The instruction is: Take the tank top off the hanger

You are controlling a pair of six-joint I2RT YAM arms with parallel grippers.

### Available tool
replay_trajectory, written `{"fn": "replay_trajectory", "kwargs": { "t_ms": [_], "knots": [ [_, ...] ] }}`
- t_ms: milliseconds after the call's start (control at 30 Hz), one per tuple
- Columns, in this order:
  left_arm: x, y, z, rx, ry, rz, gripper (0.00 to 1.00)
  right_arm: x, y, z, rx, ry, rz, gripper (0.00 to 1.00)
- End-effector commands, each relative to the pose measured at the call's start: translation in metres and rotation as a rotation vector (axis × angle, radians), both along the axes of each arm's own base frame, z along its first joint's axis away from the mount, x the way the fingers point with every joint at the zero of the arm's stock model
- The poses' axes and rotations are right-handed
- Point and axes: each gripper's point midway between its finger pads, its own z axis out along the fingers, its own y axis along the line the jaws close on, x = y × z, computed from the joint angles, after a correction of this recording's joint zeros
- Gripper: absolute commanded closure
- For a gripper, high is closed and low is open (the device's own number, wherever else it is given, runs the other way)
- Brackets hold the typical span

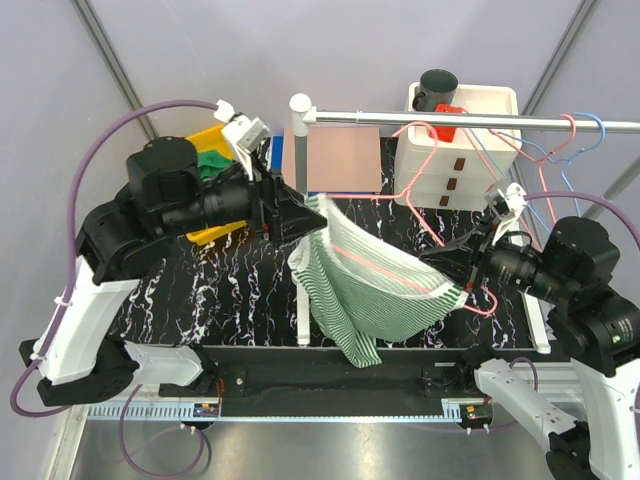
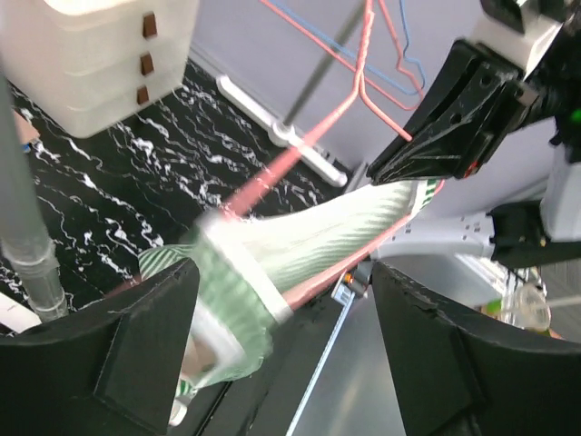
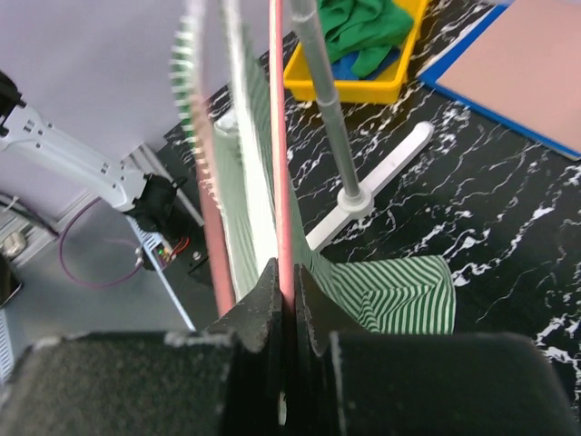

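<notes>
A green-and-white striped tank top hangs on a pink wire hanger held off the rail, above the black marble table. My right gripper is shut on the hanger's wire at its right end; in the right wrist view the jaws pinch the pink wire, with the tank top below. My left gripper is at the top's left shoulder. In the left wrist view it is open, and the blurred strap lies between its fingers, close to the left finger.
A metal rail on a white post carries blue and pink spare hangers at the right. Behind it stand a white drawer unit with a black cup, a brown board and a yellow bin of cloths.
</notes>
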Motion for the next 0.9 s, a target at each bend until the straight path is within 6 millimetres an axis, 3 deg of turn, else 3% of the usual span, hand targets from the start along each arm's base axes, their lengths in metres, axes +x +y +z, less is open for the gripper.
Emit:
{"fn": "replay_trajectory", "kwargs": {
  "t_ms": [0,200,400,433,467,500,567,700,867],
  "knots": [
    [-0.006,0.035,0.060,-0.162,-0.120,0.124,0.19,0.004,-0.015,0.035,0.050,-0.134,-0.107,1.00],
    [-0.014,0.034,0.058,-0.163,-0.110,0.084,0.24,0.002,-0.023,0.027,0.027,-0.114,-0.147,1.00],
    [-0.009,0.008,0.023,-0.097,-0.010,0.070,0.38,-0.013,-0.025,0.020,0.047,-0.099,-0.137,1.00],
    [-0.006,0.003,0.014,-0.071,-0.002,0.097,0.38,-0.014,-0.024,0.017,0.047,-0.092,-0.131,1.00],
    [0.011,0.007,0.008,-0.046,-0.019,0.227,0.37,-0.016,-0.024,0.016,0.052,-0.087,-0.129,1.00],
    [0.002,-0.001,0.005,-0.033,-0.026,0.220,0.37,-0.018,-0.025,0.016,0.062,-0.078,-0.134,1.00],
    [0.018,0.001,-0.007,-0.004,-0.021,0.371,0.35,-0.018,-0.026,0.016,0.074,-0.065,-0.149,1.00],
    [0.025,-0.004,-0.004,-0.013,-0.023,0.483,0.38,-0.020,-0.023,0.016,0.097,-0.033,-0.138,1.00],
    [0.043,-0.027,-0.008,0.031,-0.051,0.532,0.43,-0.025,-0.022,0.016,0.104,-0.031,-0.123,1.00]
  ]
}}
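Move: The tank top's left strap sits practically between the left gripper's open fingers, only about 1 cm ahead and 2 cm to the right, level with the hand. The pink hanger's neck is some 13 cm to the right, 4 cm ahead and 5 cm higher; the rack's upright post is about 12 cm ahead and 2 cm left, its middle some 12 cm below. From the right gripper, which holds the hanger's lower bar, that strap lies roughly 18 cm left, 9 cm ahead and 6 cm up. Lift the left gripper clear of the strap, up and left with a slight draw back, about 6 cm in all, then swing right and down some 10 cm, easing forward at the end, to finish lower than the strap. Turn about 20 degrees counter-clockwise and partly close the still-open fingers. Keep the right gripper shut on the hanger, shifting it about 2.5 cm right and back. ##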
